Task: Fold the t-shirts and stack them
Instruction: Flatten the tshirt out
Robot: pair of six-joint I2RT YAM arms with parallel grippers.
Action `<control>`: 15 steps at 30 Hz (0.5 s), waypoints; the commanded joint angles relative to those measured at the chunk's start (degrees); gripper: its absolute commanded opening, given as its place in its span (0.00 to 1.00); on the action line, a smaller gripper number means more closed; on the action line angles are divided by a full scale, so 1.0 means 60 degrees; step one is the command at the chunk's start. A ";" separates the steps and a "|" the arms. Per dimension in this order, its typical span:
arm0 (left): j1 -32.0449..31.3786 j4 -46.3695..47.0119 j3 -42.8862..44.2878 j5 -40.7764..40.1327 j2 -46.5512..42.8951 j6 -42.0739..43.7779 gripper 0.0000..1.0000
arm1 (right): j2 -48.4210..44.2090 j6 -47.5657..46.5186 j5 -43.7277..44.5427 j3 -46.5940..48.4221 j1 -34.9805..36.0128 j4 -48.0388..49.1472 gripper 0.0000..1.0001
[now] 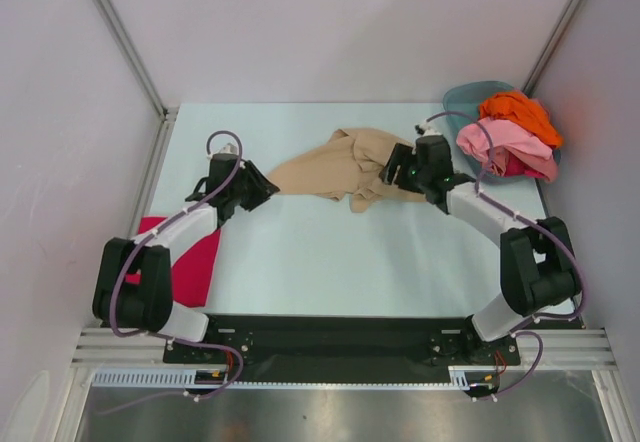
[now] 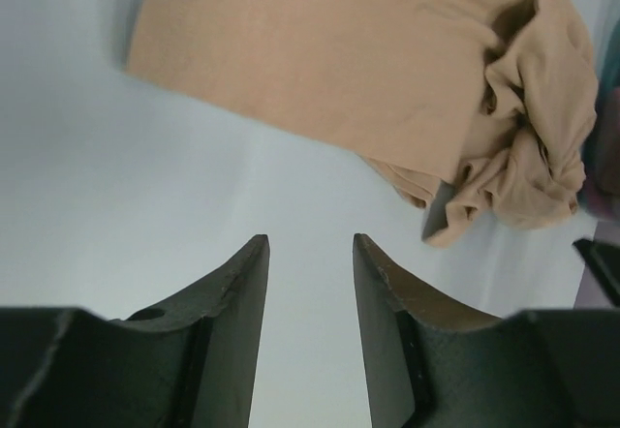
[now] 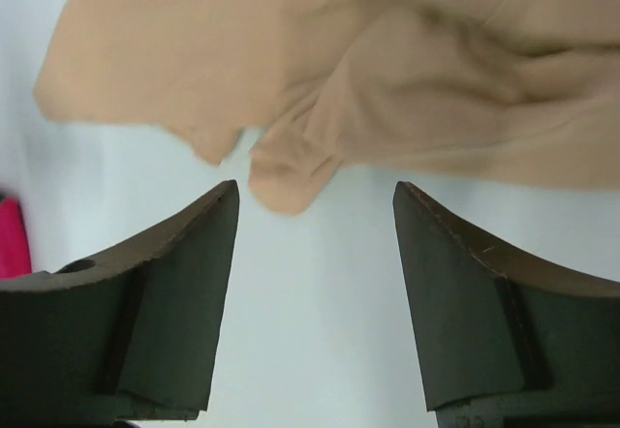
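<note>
A crumpled tan t-shirt (image 1: pixel 340 167) lies on the table's far middle, bunched toward its right side (image 2: pixel 523 147). My left gripper (image 1: pixel 262 190) sits just off its left corner, open (image 2: pixel 310 244), with only bare table between the fingers. My right gripper (image 1: pixel 395 174) is at the shirt's right side, open wide (image 3: pixel 315 191), and a fold of the tan cloth (image 3: pixel 291 171) lies just beyond its fingertips, not between them. A magenta-red t-shirt (image 1: pixel 190 262) lies flat at the near left, partly under my left arm. Pink (image 1: pixel 505 142) and orange (image 1: pixel 520 112) t-shirts are piled in the basin.
A teal basin (image 1: pixel 465 97) stands at the far right corner against the wall. White enclosure walls close in the table on the left, back and right. A sliver of the magenta shirt (image 3: pixel 10 234) shows at the left edge of the right wrist view.
</note>
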 commanded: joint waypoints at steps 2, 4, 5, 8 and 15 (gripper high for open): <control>0.0539 0.1108 0.0277 -0.0397 0.0870 -0.0507 0.45 | 0.0168 0.1358 0.0652 -0.0568 0.0627 0.1799 0.69; 0.0816 0.1064 0.0687 -0.0426 0.1690 -0.0492 0.44 | 0.0403 0.1402 0.0578 -0.0539 0.0657 0.1873 0.69; 0.0920 0.1049 0.0804 -0.0455 0.1983 -0.0507 0.43 | 0.0520 0.1388 0.0564 -0.0524 0.0643 0.1858 0.68; 0.1096 0.1093 0.1112 -0.0848 0.2629 -0.0390 0.43 | 0.0492 0.1329 0.0549 -0.0670 0.0555 0.2048 0.68; 0.1126 0.1137 0.1668 -0.1145 0.3698 -0.0272 0.46 | 0.0506 0.1241 0.0534 -0.1022 0.0262 0.2444 0.68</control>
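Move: The tan t-shirt's left corner lies about 7 cm ahead of the left hand, 4 cm to its left and 10 cm below. From that hand the red folded cloth is some 11 cm back and 23 cm left. From the right hand, the t-shirt's bunched part is about 6 cm ahead, neither left nor right, and 12 cm below; its small front flap is about level and 4 cm left, down on the table. Down, and equally forward and left, the left hand sweeps to the t-shirt's left corner, dropping about 8 cm with 5 cm each of the others, slowing at the end; it turns some 10 degrees counter-clockwise and tips steeper, fingers staying half open. The right hand dips about 3 cm over the bunched cloth, swinging left and back, then easing right and forward, fingers kept wide. ##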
